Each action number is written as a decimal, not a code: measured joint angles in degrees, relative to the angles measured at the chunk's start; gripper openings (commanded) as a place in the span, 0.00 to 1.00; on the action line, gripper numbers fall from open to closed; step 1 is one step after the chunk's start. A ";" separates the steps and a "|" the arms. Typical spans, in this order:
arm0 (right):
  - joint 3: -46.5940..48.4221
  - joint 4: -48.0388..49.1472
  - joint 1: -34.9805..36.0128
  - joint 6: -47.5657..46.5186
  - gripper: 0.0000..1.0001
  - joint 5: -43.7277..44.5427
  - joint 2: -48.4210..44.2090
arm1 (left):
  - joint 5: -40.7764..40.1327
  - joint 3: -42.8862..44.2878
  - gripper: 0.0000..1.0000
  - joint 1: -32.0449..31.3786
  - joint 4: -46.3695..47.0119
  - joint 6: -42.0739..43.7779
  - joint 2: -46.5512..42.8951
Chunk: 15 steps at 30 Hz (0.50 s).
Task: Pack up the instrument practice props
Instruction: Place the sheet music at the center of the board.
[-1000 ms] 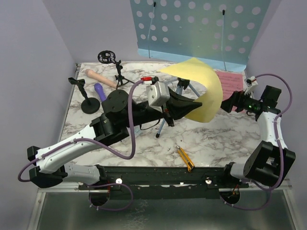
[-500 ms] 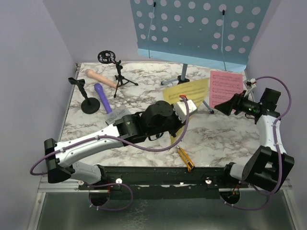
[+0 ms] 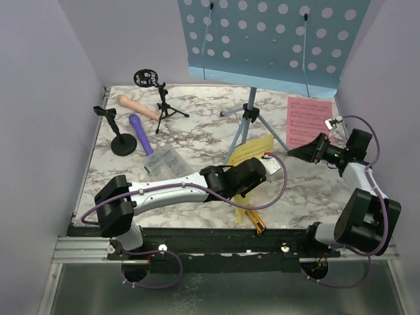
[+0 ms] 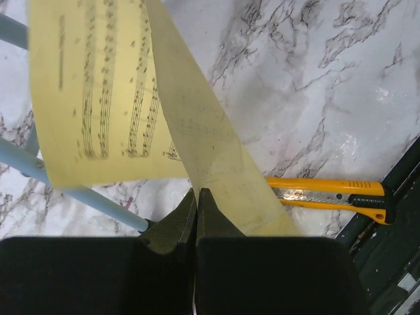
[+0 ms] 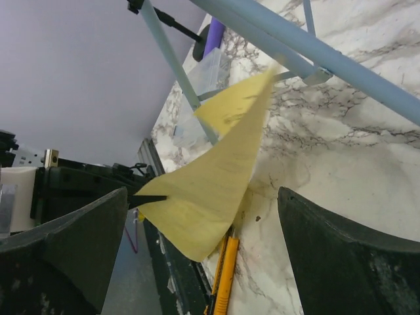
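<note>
My left gripper (image 3: pixel 248 191) (image 4: pixel 197 191) is shut on a corner of the yellow sheet-music page (image 3: pixel 252 149) (image 4: pixel 98 98), which curls up from it low over the table's front centre. The page also shows in the right wrist view (image 5: pixel 216 177). My right gripper (image 3: pixel 305 152) (image 5: pixel 202 197) is open and empty, beside the pink page (image 3: pixel 308 121) lying flat at the right. The light-blue music rack (image 3: pixel 262 39) stands at the back on its tripod legs (image 3: pixel 246 125). The beige microphone (image 3: pixel 134 106), the purple microphone (image 3: pixel 140 133) and two black mic mounts (image 3: pixel 115 134) (image 3: pixel 157 92) are at the back left.
A yellow-and-black utility knife (image 3: pixel 254 220) (image 4: pixel 328 195) lies at the front edge, just beyond my left fingers. A clear plastic box (image 3: pixel 164 161) sits left of centre, next to my left arm. A tripod leg (image 4: pixel 79 197) passes close under the yellow page. Purple walls close in the sides.
My left arm has swung down and toward the front edge, pulling the yellow page off the rack area and low over the table. My right gripper has shifted slightly forward, still open.
</note>
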 measured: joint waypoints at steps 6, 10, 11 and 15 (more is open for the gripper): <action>2.58 -5.31 6.10 -3.91 0.99 2.91 5.29 | 0.00 0.35 0.00 -0.35 2.38 -2.95 4.35; 3.87 -8.74 9.33 -6.75 0.99 7.02 6.29 | 0.31 1.27 0.00 -0.57 2.95 -4.09 6.34; 4.04 -9.42 9.70 -7.26 0.98 8.09 6.45 | 0.35 1.60 0.00 -0.61 3.26 -4.35 6.80; 5.70 -12.39 10.54 -9.18 0.97 12.72 8.72 | 0.57 2.89 0.00 -0.70 3.72 -5.38 8.02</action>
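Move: The left hand holds the yellow sheet music by its edge; the clear board patch it is bound for lies about 6 cm ahead, 3 cm right and 12 cm below, with the cutter 8 cm back and 3 cm right. For the open right hand the sheet's middle is roughly 13 cm left, 7 cm back and 6 cm below; the pink sheet lies 15 cm ahead, 8 cm right. Left carries the pinched sheet 3 cm right and down; open right sinks about 5 cm, leftward, towards it. ##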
